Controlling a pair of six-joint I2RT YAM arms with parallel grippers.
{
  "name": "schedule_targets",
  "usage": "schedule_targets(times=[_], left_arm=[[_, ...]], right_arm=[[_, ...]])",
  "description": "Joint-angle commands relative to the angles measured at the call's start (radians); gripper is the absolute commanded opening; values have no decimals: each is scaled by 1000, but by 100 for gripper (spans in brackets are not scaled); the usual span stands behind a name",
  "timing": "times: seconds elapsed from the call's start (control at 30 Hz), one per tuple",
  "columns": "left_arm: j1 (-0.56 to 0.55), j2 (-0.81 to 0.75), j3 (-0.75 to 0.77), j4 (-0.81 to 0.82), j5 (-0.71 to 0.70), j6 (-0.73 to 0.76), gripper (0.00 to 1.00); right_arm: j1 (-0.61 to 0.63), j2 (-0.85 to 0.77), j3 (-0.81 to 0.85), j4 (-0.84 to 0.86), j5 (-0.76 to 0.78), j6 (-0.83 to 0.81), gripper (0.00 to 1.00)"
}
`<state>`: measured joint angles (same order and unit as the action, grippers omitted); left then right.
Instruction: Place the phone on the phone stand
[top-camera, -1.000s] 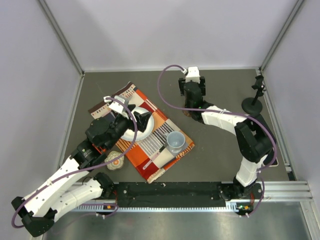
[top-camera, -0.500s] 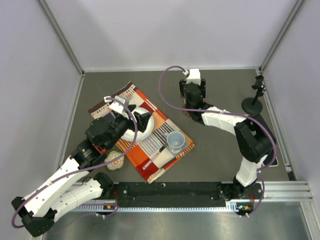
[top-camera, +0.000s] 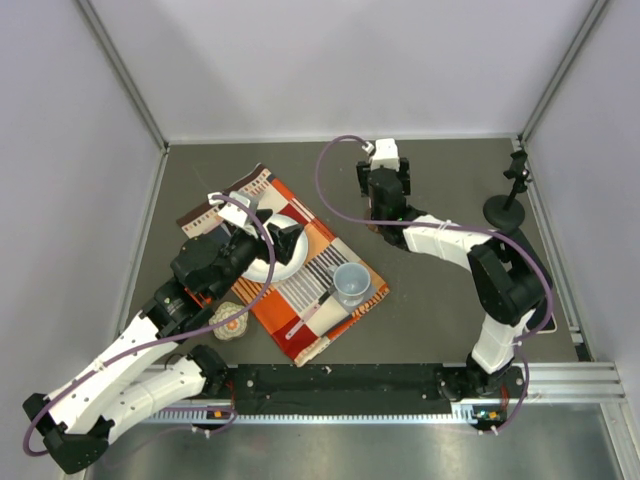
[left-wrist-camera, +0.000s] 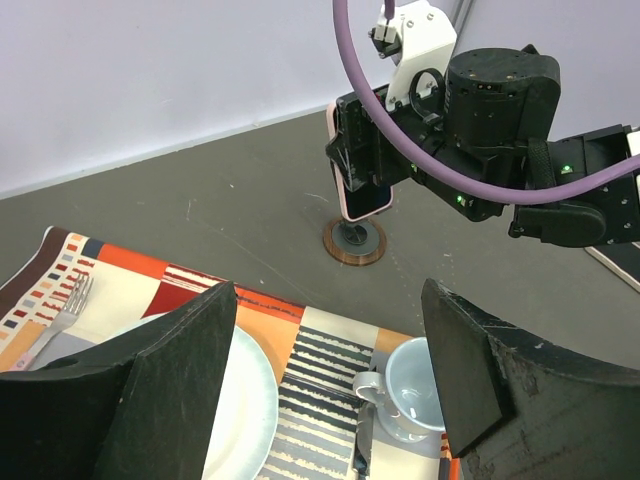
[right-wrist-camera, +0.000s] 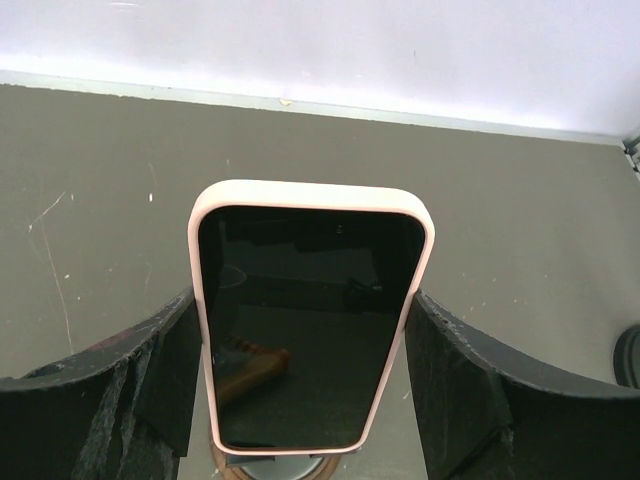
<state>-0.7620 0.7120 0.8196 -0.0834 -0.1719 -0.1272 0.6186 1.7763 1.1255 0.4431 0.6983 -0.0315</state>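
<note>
The phone (right-wrist-camera: 310, 330), black-screened in a pale pink case, stands upright between my right gripper's fingers (right-wrist-camera: 160, 370). Both pads lie against its side edges. Its lower edge sits on the phone stand (right-wrist-camera: 290, 468), a round wooden base with a grey cradle. In the left wrist view the phone (left-wrist-camera: 365, 190) rests in my right gripper (left-wrist-camera: 362, 160) on the stand (left-wrist-camera: 354, 243). In the top view my right gripper (top-camera: 385, 190) hides the phone. My left gripper (top-camera: 290, 245) is open and empty over the white plate (left-wrist-camera: 235, 400).
A striped orange placemat (top-camera: 320, 255) holds the plate, a grey-blue cup (top-camera: 351, 283), a fork (left-wrist-camera: 60, 305) and a knife. A black tripod stand (top-camera: 505, 205) is at the far right. A round patterned coaster (top-camera: 229, 321) lies left of the mat.
My right gripper has shifted very slightly with the phone over the stand. The left arm has not moved.
</note>
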Motion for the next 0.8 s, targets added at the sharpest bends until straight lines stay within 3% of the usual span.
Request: schedule_targets(times=[0.0,0.1,0.2,0.43,0.57,0.77], left_arm=[[-2,-2,43,31,17,15,79],[-2,1,44,28,20,15,79],[-2,1,46,31,23,15,79],[-3,-2,47,30,35,15,79],[-2,-5,47,28,46,12,79],[-2,3,49,30,77,0,79]], right_arm=[[-5,-8,13,42,0,-47,64],[-5,-35,17,13,-3,-24,88],[-3,-96,37,-70,-29,4,98],[-29,-297,31,-260,-34,-11,99],[-134,-460,-47,-352,-69,53,99],[-426,-713,-174,-473,-167,277,99]])
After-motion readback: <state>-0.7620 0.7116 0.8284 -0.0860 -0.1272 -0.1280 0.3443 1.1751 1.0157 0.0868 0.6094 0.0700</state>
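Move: The phone is still pinched by its side edges in the right fingers, its middle about 2 cm below the hand point. The phone stand it is set on lies some 3 cm back from that hand, straight below by about 7 cm. From the right hand, the black stand is some 32 cm right, level in depth; the mug is about 19 cm back and 8 cm left. From the left hand, the phone stand lies about 18 cm ahead, 22 cm right and 23 cm lower. The phone, already down on the phone stand, is let go: the right fingers spread wide off its side edges while the hand stays put. Then that hand backs off from the screen, rises and swings fast to the right towards the black stand, ending roughly 16 cm right, 13 cm up and 8 cm back, tilting up and turning slightly clockwise. ##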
